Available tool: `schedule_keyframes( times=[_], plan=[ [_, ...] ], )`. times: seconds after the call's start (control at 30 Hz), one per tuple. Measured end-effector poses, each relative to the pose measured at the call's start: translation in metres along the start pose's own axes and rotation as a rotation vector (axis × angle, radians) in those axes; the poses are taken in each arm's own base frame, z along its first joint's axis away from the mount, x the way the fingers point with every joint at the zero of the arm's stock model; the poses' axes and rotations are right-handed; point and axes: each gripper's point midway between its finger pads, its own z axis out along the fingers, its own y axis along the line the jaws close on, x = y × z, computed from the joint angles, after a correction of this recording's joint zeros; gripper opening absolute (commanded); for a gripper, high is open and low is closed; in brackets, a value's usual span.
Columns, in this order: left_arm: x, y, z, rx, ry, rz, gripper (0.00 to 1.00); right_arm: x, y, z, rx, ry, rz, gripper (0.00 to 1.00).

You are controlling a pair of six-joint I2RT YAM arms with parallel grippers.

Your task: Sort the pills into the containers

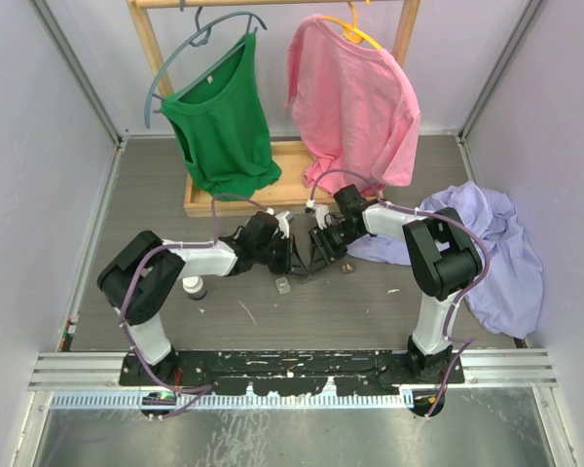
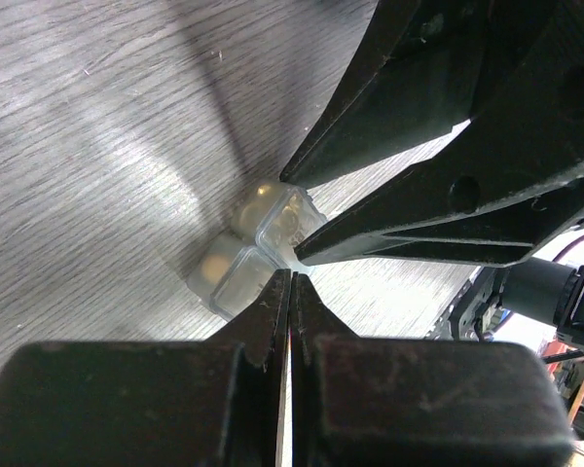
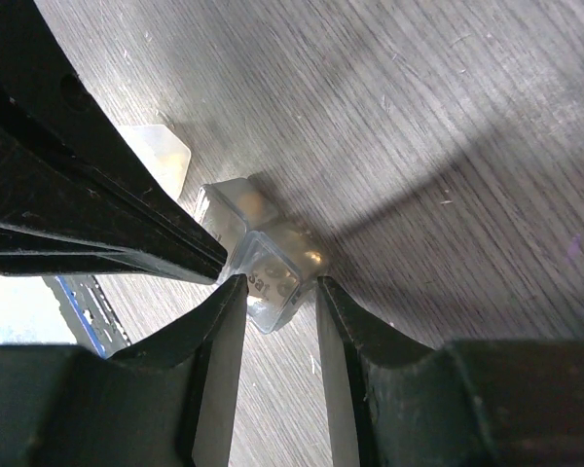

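Observation:
Two tiny clear containers stand joined side by side on the grey table (image 1: 273, 321). My right gripper (image 3: 277, 284) is shut on the nearer one (image 3: 280, 272), which carries printed letters, with a finger against each side. The other tub (image 3: 236, 209) sits just to its left. My left gripper (image 2: 290, 277) is shut with nothing between its jaws, and its tip rests at the seam between the two tubs (image 2: 236, 280). Pale tan blobs show through both tubs' walls; I cannot tell whether they are pills. From above, both grippers (image 1: 294, 261) (image 1: 313, 259) meet tip to tip and hide this pair.
A loose small tub (image 1: 283, 285) lies just in front of the grippers and another (image 1: 347, 266) to their right. A white translucent piece (image 3: 161, 156) lies close by. A white bottle (image 1: 193, 287) stands at left, a lavender cloth (image 1: 501, 258) at right, a wooden clothes rack (image 1: 273, 190) behind.

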Motion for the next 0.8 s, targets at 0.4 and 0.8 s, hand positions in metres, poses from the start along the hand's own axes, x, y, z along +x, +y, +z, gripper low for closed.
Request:
schedule_keyframes(
  times=[0.4, 0.8],
  plan=[
    [-0.017, -0.027, -0.046, -0.009, -0.068, 0.088, 0.39, -0.006, 0.001, -0.007, -0.005, -0.016, -0.044, 0.67],
    [-0.045, -0.085, -0.208, 0.124, -0.554, 0.277, 0.98, -0.057, 0.063, -0.139, 0.134, -0.346, -0.594, 0.98]
  ],
)
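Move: The left hand's shut fingertips are at the rear edge of two dark pill containers standing side by side: the left one some 1 cm ahead and 2 cm below, the right one about 2 cm ahead and 2 cm to the right. The clear container lies about 4 cm left and 1 cm back of that hand. The right hand straddles the right container, its middle level with the hand, 1 cm left and 1 cm down; a third dark container sits roughly 7 cm to its right, 1 cm ahead. Upward, slowly at first and then fast, both hands leave the two dark containers. The left climbs about 20 cm, swinging out to its left and slightly back as its shut fingers spread wide; the right rises some 16 cm, drifts right late on, and opens from part-open to nearly wide, freeing the right container. Both wrists swing the fingers up and forward. ##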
